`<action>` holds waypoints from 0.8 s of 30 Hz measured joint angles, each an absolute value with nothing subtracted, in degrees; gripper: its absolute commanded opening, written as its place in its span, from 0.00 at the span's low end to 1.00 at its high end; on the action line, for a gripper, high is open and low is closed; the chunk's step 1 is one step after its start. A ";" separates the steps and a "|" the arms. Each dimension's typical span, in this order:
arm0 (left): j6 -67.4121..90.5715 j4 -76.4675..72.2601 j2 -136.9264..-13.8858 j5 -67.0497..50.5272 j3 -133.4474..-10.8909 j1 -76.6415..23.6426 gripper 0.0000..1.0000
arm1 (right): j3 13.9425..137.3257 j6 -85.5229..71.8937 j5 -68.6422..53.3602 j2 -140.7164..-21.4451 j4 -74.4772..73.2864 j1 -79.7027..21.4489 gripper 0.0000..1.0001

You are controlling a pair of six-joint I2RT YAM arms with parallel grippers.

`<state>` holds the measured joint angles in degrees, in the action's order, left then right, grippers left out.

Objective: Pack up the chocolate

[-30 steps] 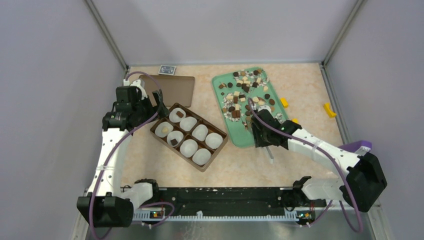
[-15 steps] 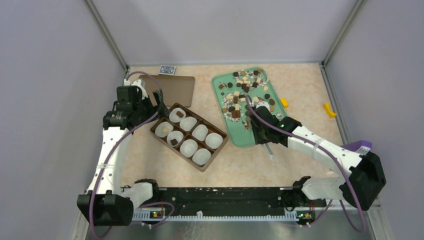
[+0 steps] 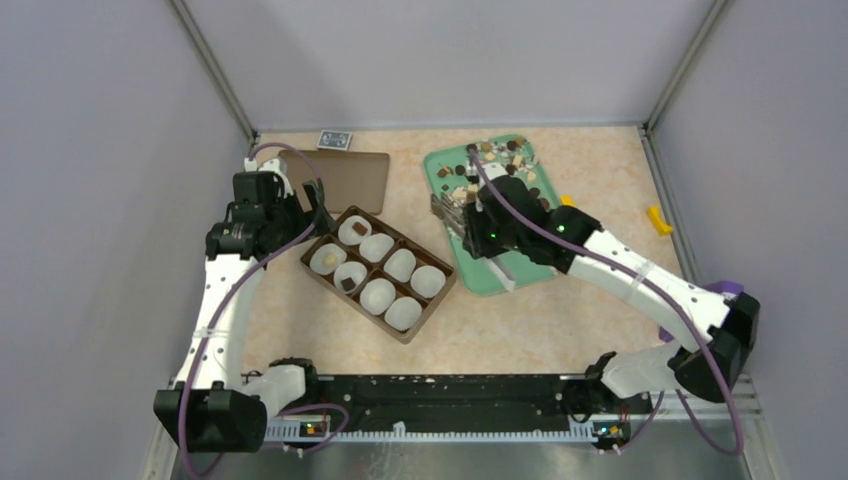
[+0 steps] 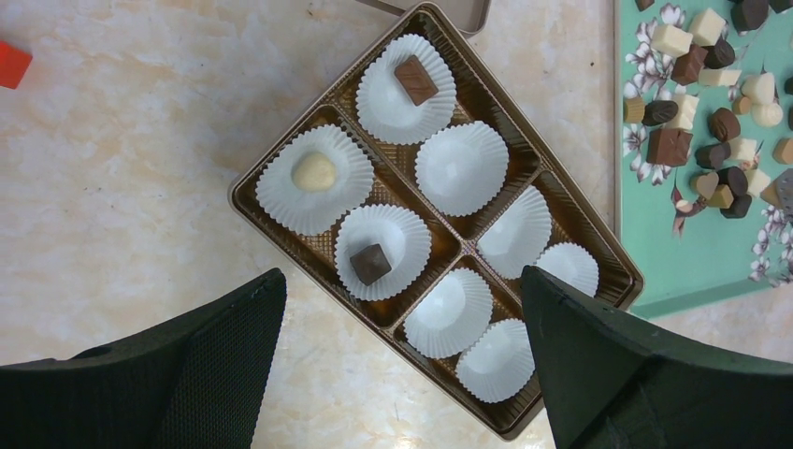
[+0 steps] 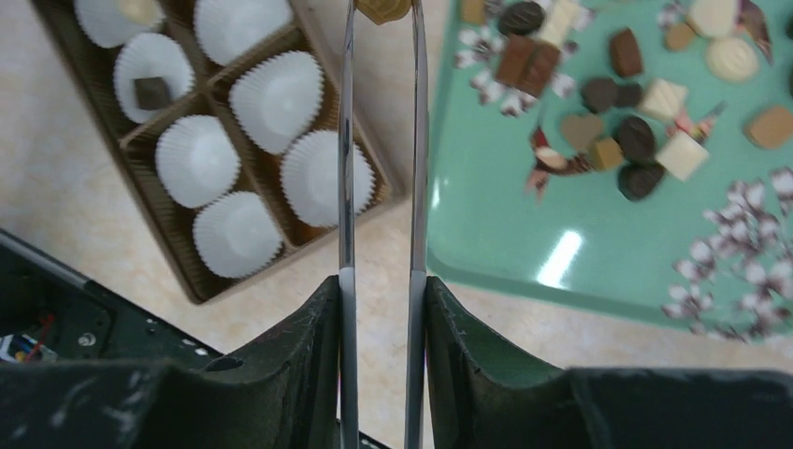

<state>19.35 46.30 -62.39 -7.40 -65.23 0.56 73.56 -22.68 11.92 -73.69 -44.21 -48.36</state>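
Observation:
My right gripper (image 3: 482, 236) (image 5: 382, 281) is shut on a pair of metal tongs (image 5: 346, 140). The tongs' tips pinch a tan chocolate (image 5: 383, 7) above the bare table between the green tray (image 3: 470, 265) (image 5: 524, 215) and the brown box (image 3: 350, 298) (image 4: 281, 234). Loose chocolate (image 3: 495, 155) (image 5: 636, 94) lies spread over the tray. The box holds white paper cups; three contain a piece: brown (image 4: 415, 79), cream (image 4: 314, 171) and dark (image 4: 370, 263). My left gripper (image 3: 310, 215) (image 4: 402, 281) hangs open over the box's left side, holding nothing.
A brown lid (image 3: 345, 178) lies behind the box, with a small card pack (image 3: 335, 140) at the back wall. Yellow blocks (image 3: 568, 205) (image 3: 657, 220) sit right of the tray. A red object (image 4: 11, 64) shows at the left. Grey walls enclose the table.
My right arm has swung left and back from the tray's near end to its left edge, carrying the tongs with a tan piece. The left arm has not moved.

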 measured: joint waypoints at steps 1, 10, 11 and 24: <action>19.35 46.33 -62.37 -7.31 -65.23 0.56 0.99 | 74.91 -22.52 11.42 -75.05 -43.38 -49.43 0.17; 19.33 47.05 -61.21 -4.80 -65.23 0.47 0.99 | 80.88 -20.99 5.72 -90.63 -36.86 -57.34 0.17; 19.33 47.20 -60.97 -4.54 -65.23 0.47 0.99 | 81.12 -20.80 5.32 -91.90 -36.56 -57.71 0.17; 19.33 48.23 -60.49 -3.16 -65.23 0.43 0.99 | 81.91 -19.66 3.84 -98.67 -31.53 -58.13 0.19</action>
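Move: The right hand holds the tongs with a golden-brown chocolate at their tips. The empty cup they head for lies about 22 cm to its left, 9 cm ahead and 20 cm below. Around that cup are the milk chocolate's cup, 5 cm farther out and 5 cm left of it, the dark chocolate's cup, 7 cm nearer and 6 cm left, and another empty cup, 4 cm nearer and 5 cm right. From the left hand, the target cup is some 8 cm right and 5 cm ahead, 20 cm below. Swing the right gripper left from the green tray to over the chocolate box, about 14 cm, starting level and then sinking some 7 cm while easing off. Turn the wrist nearly 20 degrees counter-clockwise on the way, and keep the tongs squeezed on the chocolate so their tips come in above the empty cup beside the milk chocolate. ##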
